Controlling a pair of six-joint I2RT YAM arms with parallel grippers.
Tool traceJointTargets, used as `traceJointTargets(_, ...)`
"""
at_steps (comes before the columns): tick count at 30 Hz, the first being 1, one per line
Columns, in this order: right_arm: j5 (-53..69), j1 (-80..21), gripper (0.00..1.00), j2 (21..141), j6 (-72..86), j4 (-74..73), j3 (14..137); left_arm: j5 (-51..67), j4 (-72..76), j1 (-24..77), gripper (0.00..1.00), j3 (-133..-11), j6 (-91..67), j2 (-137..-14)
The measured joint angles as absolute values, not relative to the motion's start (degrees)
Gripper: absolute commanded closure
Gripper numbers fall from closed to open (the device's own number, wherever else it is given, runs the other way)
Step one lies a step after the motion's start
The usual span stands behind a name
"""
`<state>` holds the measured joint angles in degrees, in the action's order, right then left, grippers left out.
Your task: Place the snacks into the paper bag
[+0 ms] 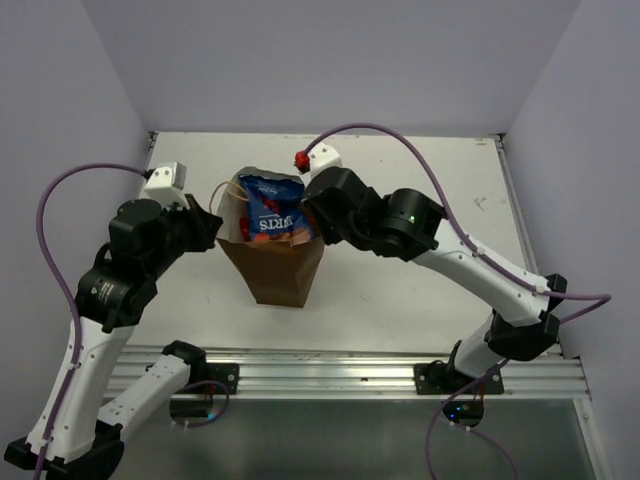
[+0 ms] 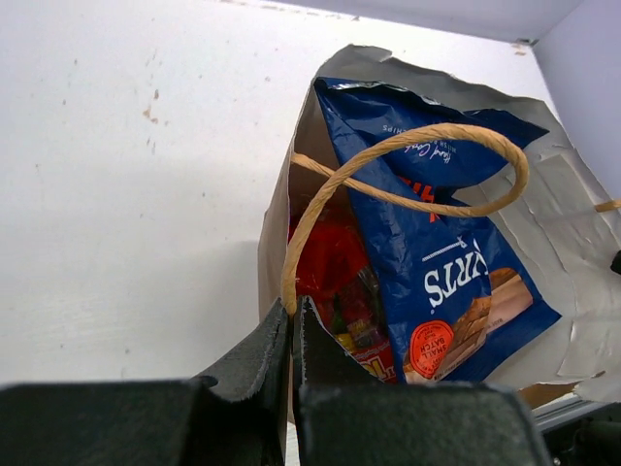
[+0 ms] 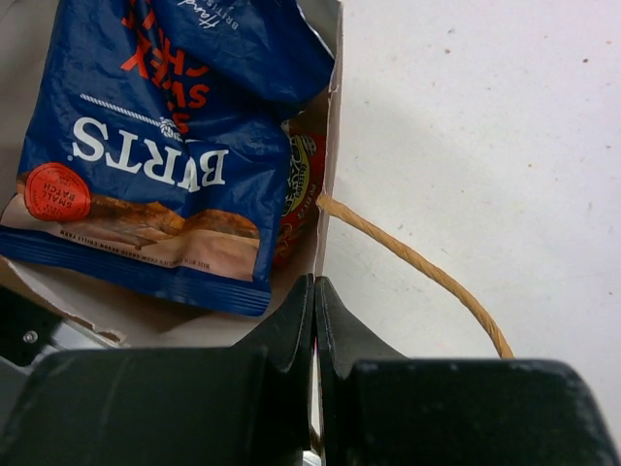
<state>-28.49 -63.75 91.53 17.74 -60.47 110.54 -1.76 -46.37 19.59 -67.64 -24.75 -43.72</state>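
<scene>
The brown paper bag point(image 1: 275, 272) stands upright mid-table with its mouth open. A blue snack bag point(image 1: 272, 212) lies inside its mouth; in the left wrist view this blue bag point(image 2: 437, 243) lies over a red packet point(image 2: 330, 254) inside. The right wrist view shows a red-yellow packet point(image 3: 299, 194) tucked beside the blue bag point(image 3: 165, 146). My left gripper point(image 1: 212, 228) is shut on the bag's left rim at the root of the twisted handle point(image 2: 427, 141). Across the mouth, my right gripper point(image 1: 315, 215) is shut on the right rim, next to the other handle point(image 3: 417, 267).
The white table point(image 1: 420, 180) stretches behind and to both sides of the bag, closed in by lilac walls. An aluminium rail point(image 1: 340, 365) runs along the near edge between the arm bases. Purple cables loop above both arms.
</scene>
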Motion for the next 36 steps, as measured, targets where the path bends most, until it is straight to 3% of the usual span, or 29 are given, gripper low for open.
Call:
traceJointTargets(7, -32.73, -64.10, 1.00, 89.38, 19.99, -66.83, 118.48, 2.63, -40.88, 19.70, 1.00, -71.44, -24.97, -46.87)
traceJointTargets(12, -35.18, -64.07, 1.00, 82.85, 22.00, -65.21, 105.60, 4.43, -31.57, 23.44, 1.00, -60.25, -26.79, -45.54)
traceJointTargets(17, -35.11, -63.22, 1.00, 80.44, 24.49, -63.64, 88.90, -4.05, -26.61, 40.51, 1.00, -51.05, -29.58, -49.80)
traceJointTargets(20, -36.45, -63.09, 1.00, 79.92, 24.80, -62.19, 88.07, -14.57, -23.22, 55.83, 1.00, -53.84, -30.24, -56.29)
traceJointTargets(23, -36.75, -62.81, 1.00, 79.42, 24.88, -62.48, 88.16, -20.32, -23.42, 63.77, 1.00, -57.14, -30.33, -61.41)
traceJointTargets(33, -37.01, -62.63, 0.98, 79.33, 24.88, -62.19, 88.16, -31.68, -27.29, 65.34, 1.00, -60.34, -31.11, -62.00)
traceJointTargets(35, -37.01, -62.63, 0.94, 79.24, 24.88, -62.08, 88.16, -33.56, -28.71, 65.34, 1.00, -60.90, -31.55, -61.95)
traceJointTargets(36, -37.01, -62.63, 0.87, 79.20, 24.88, -62.08, 88.16, -34.41, -29.08, 65.34, 1.00, -61.04, -31.83, -61.89)
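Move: Both hands already hold the hanging bag: the left by its left handle and rim, the right by its right rim. Their landing spot on the table is about 21 cm right of the left hand, 4 cm back and 30 cm below; it is 2 cm right of the right hand, 4 cm back. The blue chip pack in the bag lies 12 cm right of the left hand, 3 cm ahead and 6 cm below, which is 7 cm left of the right hand. Up a few centimetres first, then quickly down and to the right, both hands carry the bag to the table. The left sweeps some 20 cm right, turning clockwise, then eases back left about 3 cm; the right goes about 8 cm right and stops. Both keep the bag's rim between the fingers, the right's just starting to slacken. ##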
